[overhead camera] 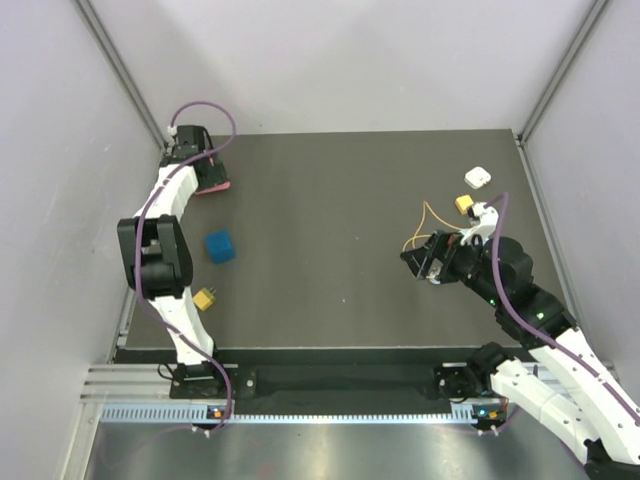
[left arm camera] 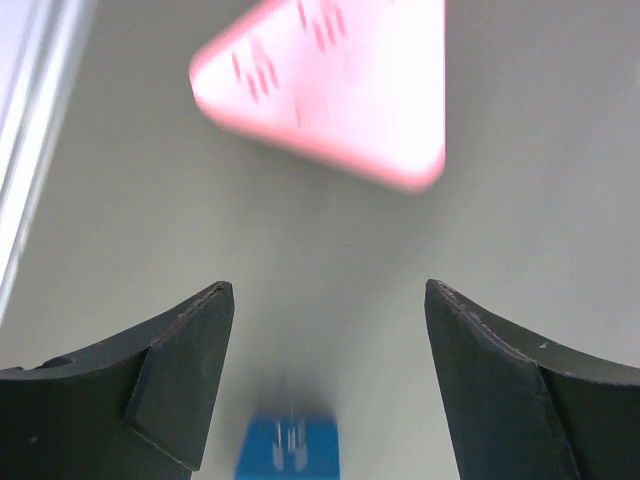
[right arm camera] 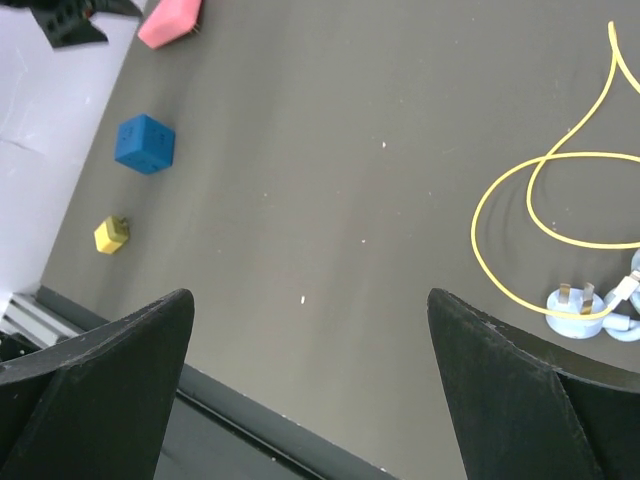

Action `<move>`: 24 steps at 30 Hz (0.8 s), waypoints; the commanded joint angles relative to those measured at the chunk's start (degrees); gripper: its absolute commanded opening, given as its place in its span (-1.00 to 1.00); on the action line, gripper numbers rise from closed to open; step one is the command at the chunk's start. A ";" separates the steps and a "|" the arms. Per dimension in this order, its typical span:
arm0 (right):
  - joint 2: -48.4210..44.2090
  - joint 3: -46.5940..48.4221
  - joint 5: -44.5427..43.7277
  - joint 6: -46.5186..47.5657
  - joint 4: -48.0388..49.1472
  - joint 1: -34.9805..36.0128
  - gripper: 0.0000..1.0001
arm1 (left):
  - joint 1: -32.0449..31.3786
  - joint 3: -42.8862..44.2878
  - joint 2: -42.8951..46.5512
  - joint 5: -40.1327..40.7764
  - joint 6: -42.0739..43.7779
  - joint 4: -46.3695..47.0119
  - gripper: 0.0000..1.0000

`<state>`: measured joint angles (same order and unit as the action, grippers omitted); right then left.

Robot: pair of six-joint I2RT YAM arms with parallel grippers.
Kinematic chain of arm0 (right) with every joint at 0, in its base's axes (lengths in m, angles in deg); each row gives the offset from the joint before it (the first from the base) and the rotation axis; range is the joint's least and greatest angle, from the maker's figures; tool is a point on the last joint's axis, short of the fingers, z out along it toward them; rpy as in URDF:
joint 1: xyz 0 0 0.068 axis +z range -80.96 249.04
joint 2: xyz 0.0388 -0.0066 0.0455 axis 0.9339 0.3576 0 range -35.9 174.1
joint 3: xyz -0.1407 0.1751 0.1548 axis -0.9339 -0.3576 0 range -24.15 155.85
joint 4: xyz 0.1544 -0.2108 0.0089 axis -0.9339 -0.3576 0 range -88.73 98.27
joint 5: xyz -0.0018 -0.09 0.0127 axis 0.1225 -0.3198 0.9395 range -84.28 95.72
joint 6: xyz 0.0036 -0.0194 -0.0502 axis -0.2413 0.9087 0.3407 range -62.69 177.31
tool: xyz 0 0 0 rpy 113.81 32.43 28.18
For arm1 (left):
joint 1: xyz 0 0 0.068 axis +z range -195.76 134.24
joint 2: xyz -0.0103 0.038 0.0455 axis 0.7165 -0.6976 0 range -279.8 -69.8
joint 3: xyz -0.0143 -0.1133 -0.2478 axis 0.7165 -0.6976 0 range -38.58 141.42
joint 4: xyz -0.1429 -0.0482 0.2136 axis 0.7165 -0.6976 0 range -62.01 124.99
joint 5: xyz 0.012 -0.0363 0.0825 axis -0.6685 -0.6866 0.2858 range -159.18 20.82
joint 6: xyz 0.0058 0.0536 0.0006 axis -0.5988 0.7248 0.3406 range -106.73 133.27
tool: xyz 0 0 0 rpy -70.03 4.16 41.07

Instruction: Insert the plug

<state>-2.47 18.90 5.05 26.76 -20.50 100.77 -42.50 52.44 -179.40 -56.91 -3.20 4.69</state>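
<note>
The plug [overhead camera: 464, 204], a small yellow connector, lies at the right back of the dark mat, just behind a thin looping yellow wire [overhead camera: 428, 222] [right arm camera: 497, 271]. My right gripper [overhead camera: 425, 262] [right arm camera: 310, 300] hovers open and empty just left of the wire loop, short of the plug, which the right wrist view does not show. My left gripper [overhead camera: 203, 170] [left arm camera: 328, 300] is open and empty at the far left back corner, over the mat beside a pink block [overhead camera: 212, 186] [left arm camera: 320, 85].
A blue cube [overhead camera: 220, 246] [left arm camera: 288, 450] [right arm camera: 145, 143] and a small yellow block [overhead camera: 204, 299] [right arm camera: 110, 234] sit on the left. A white square block [overhead camera: 478, 178] lies behind the plug. A light-blue pronged disc [right arm camera: 577, 310] rests by the wire. Walls enclose the mat [overhead camera: 330, 200].
</note>
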 commanded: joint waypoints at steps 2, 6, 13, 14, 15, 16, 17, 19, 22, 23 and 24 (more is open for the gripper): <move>1.28 1.86 -0.39 1.89 2.58 -0.44 1.00 | 4.11 11.86 -6.84 -3.22 -1.02 5.34 0.63; 1.90 1.25 -1.53 2.24 3.99 -0.44 0.99 | 5.26 19.35 -15.88 -1.73 0.03 4.55 0.62; 4.71 1.69 -1.79 2.25 5.04 -0.44 0.99 | 7.02 27.62 -25.04 -5.94 0.38 9.91 0.58; 4.89 1.52 -1.97 2.07 5.22 -0.44 0.99 | 7.10 28.93 -25.74 -6.73 1.43 10.52 0.59; 5.06 1.34 -2.23 1.98 5.13 -0.44 0.99 | 7.10 29.30 -26.79 -7.78 2.14 11.75 0.60; 5.33 1.16 -2.32 1.89 5.22 -0.44 0.99 | 7.19 29.47 -27.15 -10.31 2.84 12.28 0.61; 5.42 0.99 -2.50 1.63 5.22 -0.44 0.99 | 7.28 29.65 -27.50 -11.30 4.06 12.64 0.62; 5.59 0.90 -2.59 1.54 5.39 -0.44 1.00 | 7.28 29.91 -28.30 -11.92 4.78 11.77 0.62; 5.94 1.07 -2.59 1.28 5.40 -0.44 0.99 | 7.19 29.22 -28.39 -14.38 4.43 9.05 0.62; 5.94 1.25 -2.50 1.19 5.31 -0.44 1.00 | 7.02 27.73 -28.30 -15.95 3.56 8.43 0.60; 5.86 1.34 -2.32 1.10 5.22 -0.44 1.00 | 7.02 26.85 -27.86 -16.75 2.77 8.16 0.58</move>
<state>3.54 18.90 3.24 28.14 -17.83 100.77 -35.66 79.70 -207.34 -69.01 -0.14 13.28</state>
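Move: The pink wedge lies about 12 cm ahead of the left hand, 4 cm to its left and 11 cm below. The blue cube is some 13 cm behind this hand, 3 cm to its right and 10 cm lower; the small yellow plug is about 30 cm back, 2 cm right and 11 cm down. From the right hand the pink wedge is roughly 40 cm ahead, 50 cm left and 22 cm below. The left hand, fingers open, glides about 13 cm forward and left, sinking 5 cm towards the pink wedge. ##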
